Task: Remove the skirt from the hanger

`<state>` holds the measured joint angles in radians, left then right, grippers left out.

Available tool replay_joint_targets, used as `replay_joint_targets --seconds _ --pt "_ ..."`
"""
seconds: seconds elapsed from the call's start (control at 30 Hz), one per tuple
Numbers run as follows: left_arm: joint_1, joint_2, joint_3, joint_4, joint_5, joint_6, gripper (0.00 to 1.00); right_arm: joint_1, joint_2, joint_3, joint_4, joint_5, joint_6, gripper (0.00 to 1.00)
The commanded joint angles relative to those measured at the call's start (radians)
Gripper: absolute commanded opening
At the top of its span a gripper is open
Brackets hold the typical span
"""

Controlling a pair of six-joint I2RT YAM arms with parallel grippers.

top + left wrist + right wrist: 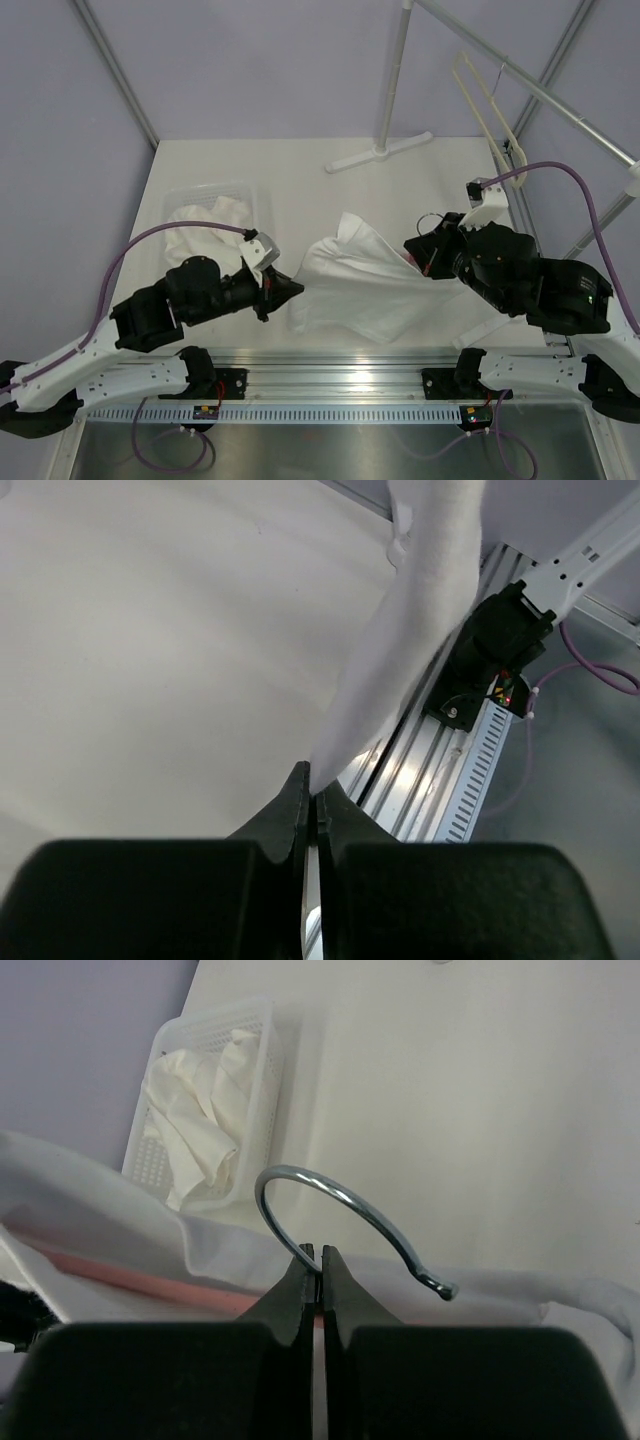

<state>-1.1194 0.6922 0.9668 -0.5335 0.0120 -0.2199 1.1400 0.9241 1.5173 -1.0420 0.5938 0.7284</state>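
The white skirt (pixel 370 280) hangs above the table between the two arms. My left gripper (pixel 295 290) is at the skirt's left edge, and in the left wrist view its jaws (pixel 314 790) are shut on a corner of the skirt (pixel 400 650), which rises away from them. My right gripper (pixel 425 255) is at the skirt's right side. In the right wrist view this gripper (pixel 320 1255) is shut on the stem of the hanger's metal hook (pixel 340 1205). The hanger's pink bar (pixel 130 1275) shows under the white fabric (pixel 90 1200).
A clear plastic basket (pixel 250 195) holding white cloths stands at the left back and also shows as the basket (pixel 260 1070) in the right wrist view. A white stand (pixel 385 100) and a rail frame (pixel 490 100) rise at the back right. An aluminium rail (pixel 330 365) runs along the near edge.
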Motion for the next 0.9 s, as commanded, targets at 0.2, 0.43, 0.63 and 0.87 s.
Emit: replay_joint_targets --seconds 0.2,0.43,0.63,0.87 --pt "-0.005 -0.166 -0.062 0.082 -0.299 -0.067 0.00 0.006 -0.080 -0.008 -0.090 0.152 0.103 0.00" --pt "-0.005 -0.243 -0.099 0.060 -0.359 -0.098 0.00 0.006 -0.159 0.001 -0.196 0.296 0.241 0.00" --pt "-0.005 -0.247 -0.114 0.049 -0.349 -0.101 0.00 0.004 -0.228 0.012 -0.254 0.365 0.313 0.00" --pt "-0.003 -0.234 -0.128 0.056 -0.317 -0.098 0.00 0.004 -0.258 0.030 -0.302 0.388 0.327 0.00"
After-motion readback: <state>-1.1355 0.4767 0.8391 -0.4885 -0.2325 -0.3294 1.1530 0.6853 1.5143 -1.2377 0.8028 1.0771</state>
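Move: The left fingers are already shut on the skirt's near-left edge; its middle lies about 11 cm to the right of them, 2 cm ahead and slightly lower. The right hand still grips the pink hanger's hook, with the hanger's body roughly 8 cm below and the skirt's middle some 7 cm left, 4 cm back and 9 cm down. The basket stands about 24 cm left and 28 cm ahead of the left hand. Rightward, gathering speed, the right hand draws the pink hanger by its hook away from the left hand, about 10 cm with a slight pull back, swinging some 15 degrees clockwise and rolling its left side up. The left hand keeps its pinch on the skirt and counters with about 4 cm to the left, rising a little, then sinking back. ##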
